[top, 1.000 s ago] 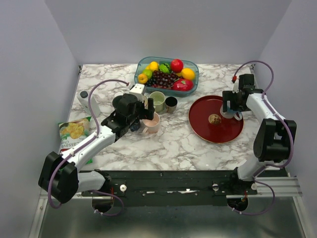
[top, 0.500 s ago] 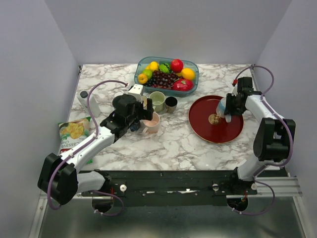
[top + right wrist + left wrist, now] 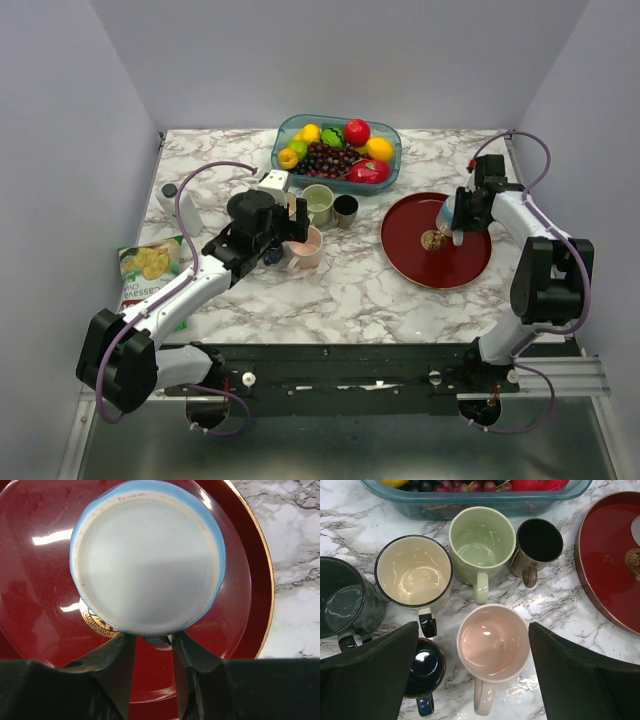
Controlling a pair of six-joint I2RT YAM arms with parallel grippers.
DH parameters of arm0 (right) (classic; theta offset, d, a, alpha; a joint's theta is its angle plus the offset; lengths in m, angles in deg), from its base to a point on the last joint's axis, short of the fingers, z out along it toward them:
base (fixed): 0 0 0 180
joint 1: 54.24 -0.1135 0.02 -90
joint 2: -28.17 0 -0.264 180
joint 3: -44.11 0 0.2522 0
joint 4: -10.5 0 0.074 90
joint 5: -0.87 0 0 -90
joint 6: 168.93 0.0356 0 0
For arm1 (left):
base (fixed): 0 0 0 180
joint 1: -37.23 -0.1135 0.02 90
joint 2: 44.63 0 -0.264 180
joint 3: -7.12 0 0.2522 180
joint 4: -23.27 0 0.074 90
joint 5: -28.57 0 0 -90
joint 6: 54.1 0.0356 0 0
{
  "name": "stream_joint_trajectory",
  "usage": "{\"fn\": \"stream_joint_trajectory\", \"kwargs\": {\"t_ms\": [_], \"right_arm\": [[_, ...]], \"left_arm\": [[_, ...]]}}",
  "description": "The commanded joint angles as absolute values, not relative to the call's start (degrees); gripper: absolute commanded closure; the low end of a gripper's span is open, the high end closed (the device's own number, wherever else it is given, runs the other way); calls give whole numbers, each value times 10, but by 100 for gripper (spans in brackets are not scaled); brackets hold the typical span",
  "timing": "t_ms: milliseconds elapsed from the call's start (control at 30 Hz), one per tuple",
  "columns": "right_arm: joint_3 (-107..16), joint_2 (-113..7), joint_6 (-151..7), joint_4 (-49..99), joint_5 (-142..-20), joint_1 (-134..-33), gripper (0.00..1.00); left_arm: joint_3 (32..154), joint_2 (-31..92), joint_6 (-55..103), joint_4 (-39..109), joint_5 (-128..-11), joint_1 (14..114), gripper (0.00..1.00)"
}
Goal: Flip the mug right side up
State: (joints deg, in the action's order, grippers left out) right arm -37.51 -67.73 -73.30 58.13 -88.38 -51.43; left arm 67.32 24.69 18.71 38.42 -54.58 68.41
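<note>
A light blue mug (image 3: 147, 565) stands bottom-up on the red plate (image 3: 30, 555), its pale unglazed base facing the right wrist camera. My right gripper (image 3: 154, 642) is closing on the mug's handle, one finger on each side. In the top view the mug (image 3: 448, 214) sits at the tip of the right gripper (image 3: 457, 220), on the right half of the red plate (image 3: 420, 265). My left gripper (image 3: 472, 626) is open, hovering over an upright pink mug (image 3: 492, 642) with nothing between its fingers.
Several upright mugs cluster under the left arm: cream (image 3: 413, 570), green (image 3: 481, 537), dark brown (image 3: 539, 541), grey-green (image 3: 337, 597) and dark blue (image 3: 424, 667). A teal fruit tray (image 3: 336, 145) stands at the back. A snack bag (image 3: 148, 265) lies at the left edge.
My right gripper began to close on the blue mug's handle and shifted it a little left on the red plate. The left arm stayed where it was.
</note>
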Motion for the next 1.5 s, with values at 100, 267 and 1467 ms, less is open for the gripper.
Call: {"fn": "stream_joint_trajectory", "kwargs": {"t_ms": [100, 267, 1467], "right_arm": [[-377, -697, -722, 569, -943, -532, 81], [-383, -700, -715, 575, -961, -535, 99], [-404, -458, -224, 46, -423, -587, 99]], "left_arm": [[672, 245, 184, 376, -552, 680, 1], [671, 246, 182, 376, -554, 679, 1], [966, 402, -12, 204, -951, 676, 1]]}}
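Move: The right gripper, half open, straddles the handle of the upside-down light-blue mug; the mug's middle is about 5 cm ahead and 2 cm left, roughly level with it. The red tray's centre lies some 7 cm left, 2 cm back and 6 cm below, the brown mug about 28 cm left and 4 cm ahead, the fruit basket 30 cm left and 17 cm ahead. From the open left gripper the light-blue mug is about 39 cm right, 5 cm ahead, 10 cm down. Close the right fingers on the light-blue mug's handle, then lift it off the tray, nearly 30 cm up and about 17 cm left, swinging the wrist round until the fingers point leftward. Meanwhile raise the open left gripper off the pink mug and move it right towards the lifted mug, yawing it clockwise. ##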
